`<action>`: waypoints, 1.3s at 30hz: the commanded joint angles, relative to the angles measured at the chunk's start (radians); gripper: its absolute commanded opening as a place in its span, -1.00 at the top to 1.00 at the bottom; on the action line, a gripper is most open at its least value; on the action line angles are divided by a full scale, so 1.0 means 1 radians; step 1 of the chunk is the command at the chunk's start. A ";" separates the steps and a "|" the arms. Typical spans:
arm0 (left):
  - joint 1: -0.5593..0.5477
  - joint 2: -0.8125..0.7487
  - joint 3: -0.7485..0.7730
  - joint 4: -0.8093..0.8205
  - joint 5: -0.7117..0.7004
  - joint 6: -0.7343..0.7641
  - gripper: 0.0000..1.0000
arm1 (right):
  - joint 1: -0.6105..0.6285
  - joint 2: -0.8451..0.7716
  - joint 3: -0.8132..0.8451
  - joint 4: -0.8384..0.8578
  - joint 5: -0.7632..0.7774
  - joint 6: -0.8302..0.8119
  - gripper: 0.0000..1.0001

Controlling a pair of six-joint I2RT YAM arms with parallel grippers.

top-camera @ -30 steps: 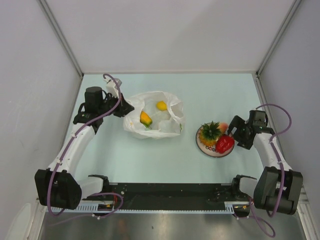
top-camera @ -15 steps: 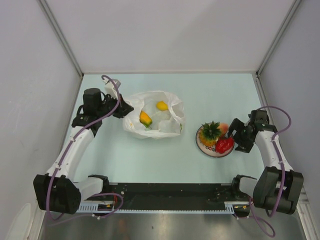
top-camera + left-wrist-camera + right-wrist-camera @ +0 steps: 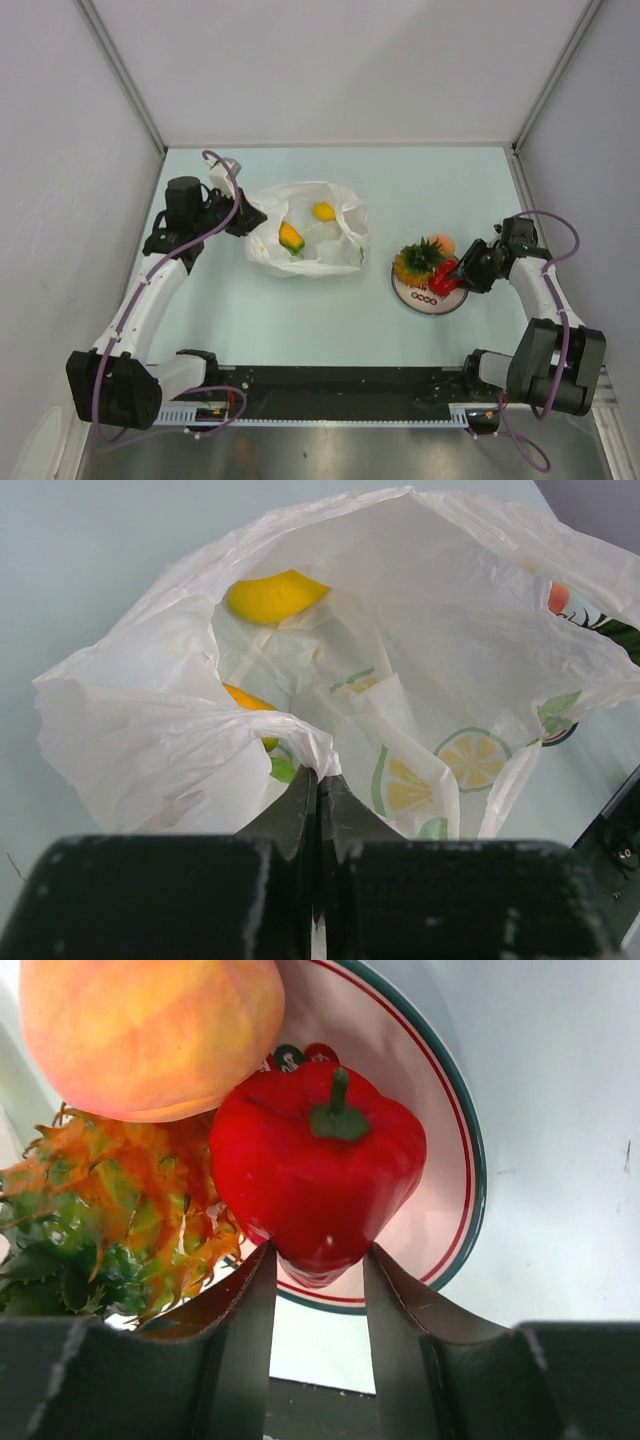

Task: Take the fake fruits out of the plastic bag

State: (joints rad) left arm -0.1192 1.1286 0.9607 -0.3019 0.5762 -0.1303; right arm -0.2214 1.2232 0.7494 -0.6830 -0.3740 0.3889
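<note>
The plastic bag (image 3: 318, 252) lies open at centre left, a yellow fruit (image 3: 323, 211) and an orange-yellow fruit (image 3: 291, 238) inside it. My left gripper (image 3: 250, 215) is shut on the bag's rim (image 3: 300, 742) and holds its mouth open. On the plate (image 3: 432, 300) at the right sit a pineapple (image 3: 418, 262), a peach (image 3: 445, 243) and a red fruit (image 3: 443, 281). My right gripper (image 3: 320, 1255) has both fingers pressed against the lower tip of the red fruit (image 3: 315, 1175).
Side walls close in the pale green table on the left, right and back. The plate's rim (image 3: 462, 1140) runs right beside the right fingers. Both arm bases and a black rail line the near edge.
The right gripper has moved left onto the plate and closed from wide open onto the red fruit, which shifted slightly left. The left arm and bag have stayed put.
</note>
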 commanded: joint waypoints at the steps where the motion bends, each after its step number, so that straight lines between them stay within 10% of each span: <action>1: 0.004 -0.035 0.013 0.015 -0.007 0.017 0.97 | -0.010 -0.001 -0.004 0.049 -0.003 -0.004 0.21; 10: 0.004 -0.033 -0.002 0.032 0.004 0.006 0.97 | -0.015 -0.010 -0.004 0.033 -0.028 -0.022 -0.17; 14: 0.004 -0.043 -0.008 0.032 0.005 0.006 0.97 | -0.015 -0.046 0.013 -0.039 -0.028 -0.061 -0.51; 16: 0.003 -0.050 -0.007 0.026 0.005 0.006 0.98 | -0.021 -0.059 0.053 -0.094 -0.022 -0.081 -0.99; 23: 0.003 -0.092 -0.023 0.018 0.014 0.004 0.99 | -0.026 -0.038 0.341 -0.034 -0.038 -0.090 -1.00; 27: 0.003 -0.122 -0.034 0.012 0.016 0.009 1.00 | -0.010 0.076 0.533 0.246 -0.356 0.051 -0.99; 39: 0.006 -0.228 -0.020 -0.019 0.007 0.052 0.99 | 0.776 0.292 0.881 0.280 -0.309 -0.240 -0.96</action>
State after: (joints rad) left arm -0.1192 0.9577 0.9287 -0.3176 0.5785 -0.1101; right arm 0.4145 1.4578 1.5871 -0.3904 -0.7151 0.2508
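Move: The right hand, low over the plate, still pinches the red pepper, whose middle lies about 2 cm ahead and 2 cm left. The open bag's middle is some 37 cm left and 16 cm ahead; inside it the yellow fruit sits about 33 cm left, 21 cm ahead. The pineapple is 11 cm left and 3 ahead, the peach 3 left and 9 ahead. From the left hand the bag's middle lies roughly 10 cm right, 9 ahead, 16 below. Nearly in place at first, the right fingers open wide and let go of the red pepper; the hand then shoots up and forward off the plate and sweeps left towards the bag, ending some 30 cm higher and 25 cm left, turning until its fingers point left, nearly level. The left hand keeps its pinch on the rim, easing a few centimetres up and back. ##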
